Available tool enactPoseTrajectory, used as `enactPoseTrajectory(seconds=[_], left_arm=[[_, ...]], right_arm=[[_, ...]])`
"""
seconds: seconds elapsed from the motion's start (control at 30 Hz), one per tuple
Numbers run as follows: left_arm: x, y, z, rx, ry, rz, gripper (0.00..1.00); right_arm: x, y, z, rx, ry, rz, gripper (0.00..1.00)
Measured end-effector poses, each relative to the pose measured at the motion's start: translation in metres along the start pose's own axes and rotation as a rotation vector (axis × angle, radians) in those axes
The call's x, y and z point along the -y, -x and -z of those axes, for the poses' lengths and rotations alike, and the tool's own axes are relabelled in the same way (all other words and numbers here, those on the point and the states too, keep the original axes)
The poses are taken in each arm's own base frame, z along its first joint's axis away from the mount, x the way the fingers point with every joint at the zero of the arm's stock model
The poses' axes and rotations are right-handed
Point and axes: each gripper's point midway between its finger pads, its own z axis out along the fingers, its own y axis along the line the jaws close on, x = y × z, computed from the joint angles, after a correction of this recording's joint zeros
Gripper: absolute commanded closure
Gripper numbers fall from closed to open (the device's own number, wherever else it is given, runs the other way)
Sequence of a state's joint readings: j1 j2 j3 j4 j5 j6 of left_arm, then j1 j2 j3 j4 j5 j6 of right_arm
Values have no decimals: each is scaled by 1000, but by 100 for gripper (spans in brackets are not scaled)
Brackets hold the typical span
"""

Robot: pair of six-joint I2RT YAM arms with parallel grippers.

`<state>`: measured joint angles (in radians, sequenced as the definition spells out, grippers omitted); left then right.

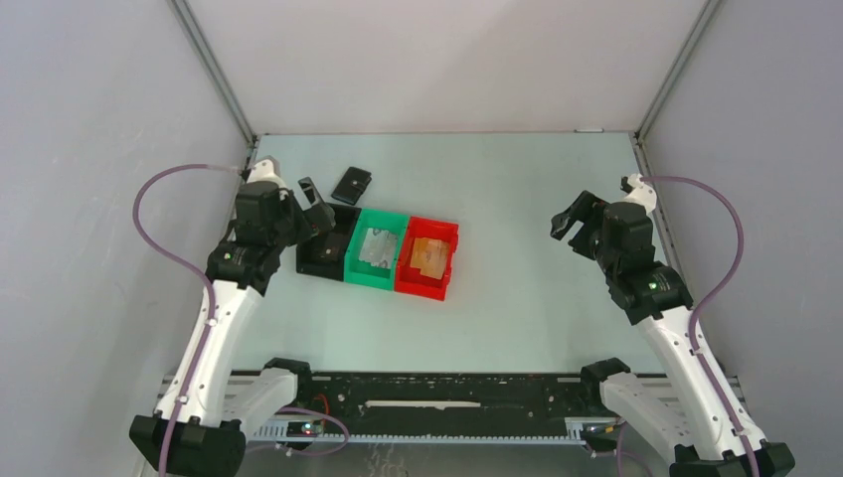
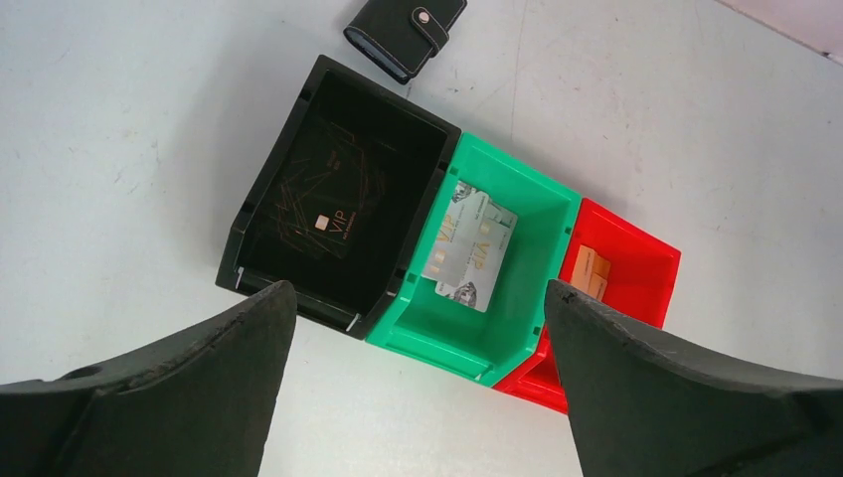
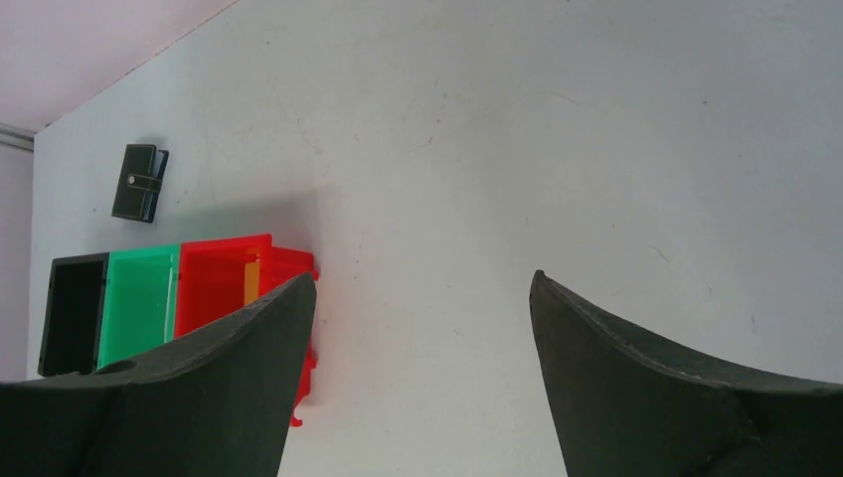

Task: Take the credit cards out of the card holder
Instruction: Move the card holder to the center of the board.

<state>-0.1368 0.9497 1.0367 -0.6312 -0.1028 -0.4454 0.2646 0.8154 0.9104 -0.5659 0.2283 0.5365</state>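
Note:
The card holder is a small black wallet, folded and snapped shut, lying flat on the table just beyond the black bin; it also shows in the left wrist view and the right wrist view. Shiny pale grey cards lie in the green bin. A dark card lies in the black bin, orange ones in the red bin. My left gripper hovers open above the black bin's left side, empty. My right gripper hangs open and empty, far right of the bins.
The three bins stand side by side in a row, black, green and red, left of the table's middle. Grey walls close in the table on the left, right and back.

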Motion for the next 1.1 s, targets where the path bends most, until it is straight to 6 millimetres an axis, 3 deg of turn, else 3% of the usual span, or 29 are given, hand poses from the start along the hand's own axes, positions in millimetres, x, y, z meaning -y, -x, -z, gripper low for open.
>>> enactPoseTrajectory(seconds=[0.33, 0.6, 0.73, 0.9, 1.1], left_arm=[[-1, -1, -1, -5, 7, -2, 0], [-8, -13, -21, -113, 70, -43, 0], [-7, 13, -38, -147, 154, -99, 0], [16, 61, -76, -109, 236, -188, 0], [47, 85, -129, -119, 250, -258, 4]], right_arm=[[0, 0, 0, 1, -3, 0, 12], [1, -1, 0, -2, -6, 1, 12], [2, -4, -2, -15, -12, 7, 12], [-1, -10, -5, -38, -11, 18, 12], [-2, -15, -4, -54, -7, 25, 12]])
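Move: The card holder lies on the table about 25 cm ahead of my left hand, roughly 1 cm to its right and some 24 cm below. From that hand the black bin is about 7 cm ahead and 3 cm left, the green bin about 6 cm ahead and 8 cm right, both roughly 22 cm down. From my right hand the card holder is some 27 cm ahead and 46 cm left, about 24 cm below. With its fingers wide open and empty, my left hand dips a couple of centimetres, then swings fast forward towards the card holder, passing high over the black bin. It covers about 16 cm, coming back up to just above its starting height. Meanwhile the wrist rolls its left side up nearly 20 degrees and tips the fingers some 10 degrees farther down. I touch nothing yet. ##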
